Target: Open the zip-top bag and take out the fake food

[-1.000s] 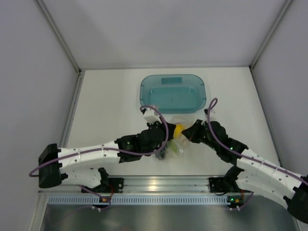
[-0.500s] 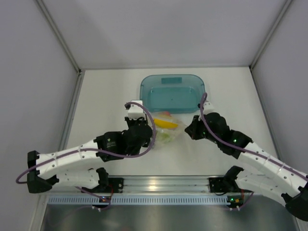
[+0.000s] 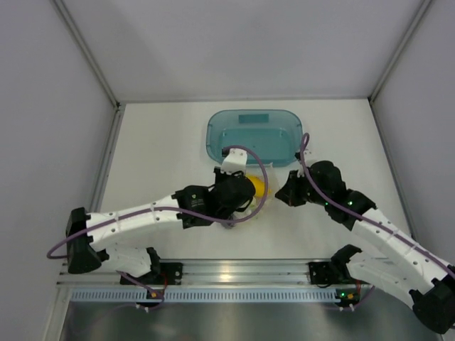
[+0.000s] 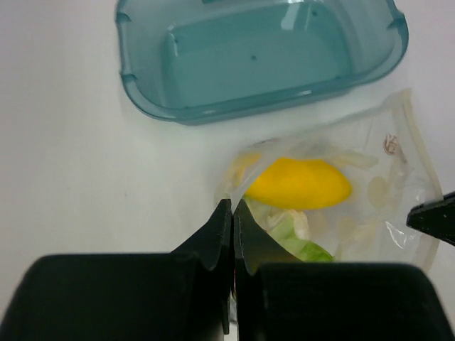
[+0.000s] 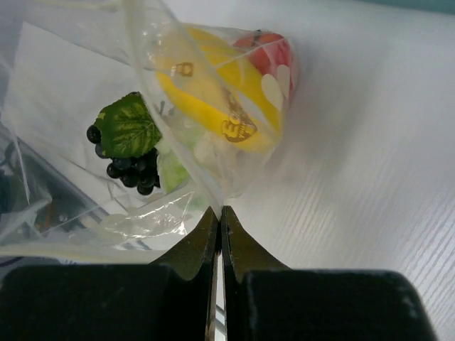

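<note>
The zip-top bag (image 3: 267,193) hangs stretched between my two grippers, just in front of the teal tray. My left gripper (image 4: 233,207) is shut on the clear film at the bag's (image 4: 384,177) left edge. My right gripper (image 5: 220,212) is shut on the bag's (image 5: 153,213) film at the opposite side. Fake food shows through the plastic: a yellow fruit (image 4: 298,183), a red apple (image 5: 274,51), a dark grape bunch (image 5: 133,172) with a green leaf (image 5: 128,128), and pale green leaves (image 4: 307,249). From above, only the yellow fruit (image 3: 261,187) shows between the left gripper (image 3: 247,195) and the right gripper (image 3: 284,192).
A translucent teal tray (image 3: 213,135) stands behind the bag and holds nothing; its near wall (image 4: 234,110) lies close to the bag. White walls enclose the table on the left, right and back. A metal rail (image 3: 234,273) runs along the near edge.
The left arm swung out to the left with the bag, then came back right toward the right gripper. The bag is stretched a little wider between the two grippers than at first. Both grippers stayed shut.
</note>
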Robot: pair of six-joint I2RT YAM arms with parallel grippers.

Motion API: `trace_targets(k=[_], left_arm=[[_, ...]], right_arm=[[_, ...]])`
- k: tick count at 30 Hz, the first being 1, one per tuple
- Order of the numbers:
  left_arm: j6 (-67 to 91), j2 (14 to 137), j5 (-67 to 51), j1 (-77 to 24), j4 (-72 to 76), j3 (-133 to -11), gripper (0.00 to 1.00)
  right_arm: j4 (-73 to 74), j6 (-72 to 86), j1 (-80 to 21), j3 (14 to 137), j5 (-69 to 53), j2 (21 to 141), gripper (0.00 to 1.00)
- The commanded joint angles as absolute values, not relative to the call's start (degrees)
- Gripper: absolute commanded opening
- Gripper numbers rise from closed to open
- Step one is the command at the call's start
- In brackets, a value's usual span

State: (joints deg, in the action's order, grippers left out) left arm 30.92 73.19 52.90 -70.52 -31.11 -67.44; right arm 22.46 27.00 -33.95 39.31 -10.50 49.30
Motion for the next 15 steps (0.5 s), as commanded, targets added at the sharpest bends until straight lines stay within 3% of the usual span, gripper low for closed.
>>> trace_targets(k=[1,10,11,12,15], left_arm=[[34.01,76.89,44.76,-70.49,-27.70,-69.96,0.00],[39.37,77.78,45.35,-70.49,-23.29,-69.96,0.00],[40.07,77.70,46.22,-70.49,-23.38,-70.05,0.00],[40.25,77.70,46.32,-70.49,-22.94,-70.05,0.00],[40.08,77.26,44.04,-70.58,-20.32,-69.44,0.00]], right_arm=[[23.20,25.32,-33.40,40.86,-13.80,48.96,0.01],[34.35,20.83,-33.40,45.88,-1.85,42.90,0.09],[35.06,20.48,-33.31,46.66,-1.24,42.19,0.13],[35.50,20.39,-33.31,47.10,-1.14,41.75,0.31],[35.60,19.60,-33.40,48.51,-2.10,40.08,0.32]])
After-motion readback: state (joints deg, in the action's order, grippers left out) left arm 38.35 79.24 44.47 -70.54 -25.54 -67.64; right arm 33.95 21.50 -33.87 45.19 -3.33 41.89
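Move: Between the hands, inside the bag, lies the yellow food: about 5 cm ahead, 8 cm left and 6 cm below the right hand, which still pinches the bag's rim. The grapes are roughly 5 cm back and 14 cm left of that hand. The teal bin is some 23 cm ahead, 7 cm left and 13 cm lower. From the left hand, also closed on the rim, the yellow food is about 1 cm ahead, 5 cm right and 12 cm down. Opening its fingers to about a third, the right hand lets go of the bag's rim, dips slightly, then draws off to the right and up, some 4 cm each way, away from the yellow food. The left hand keeps its pinch on the other side of the mouth and swings about 5 cm right, dropping quickly and easing back up to end some 3 cm lower. ##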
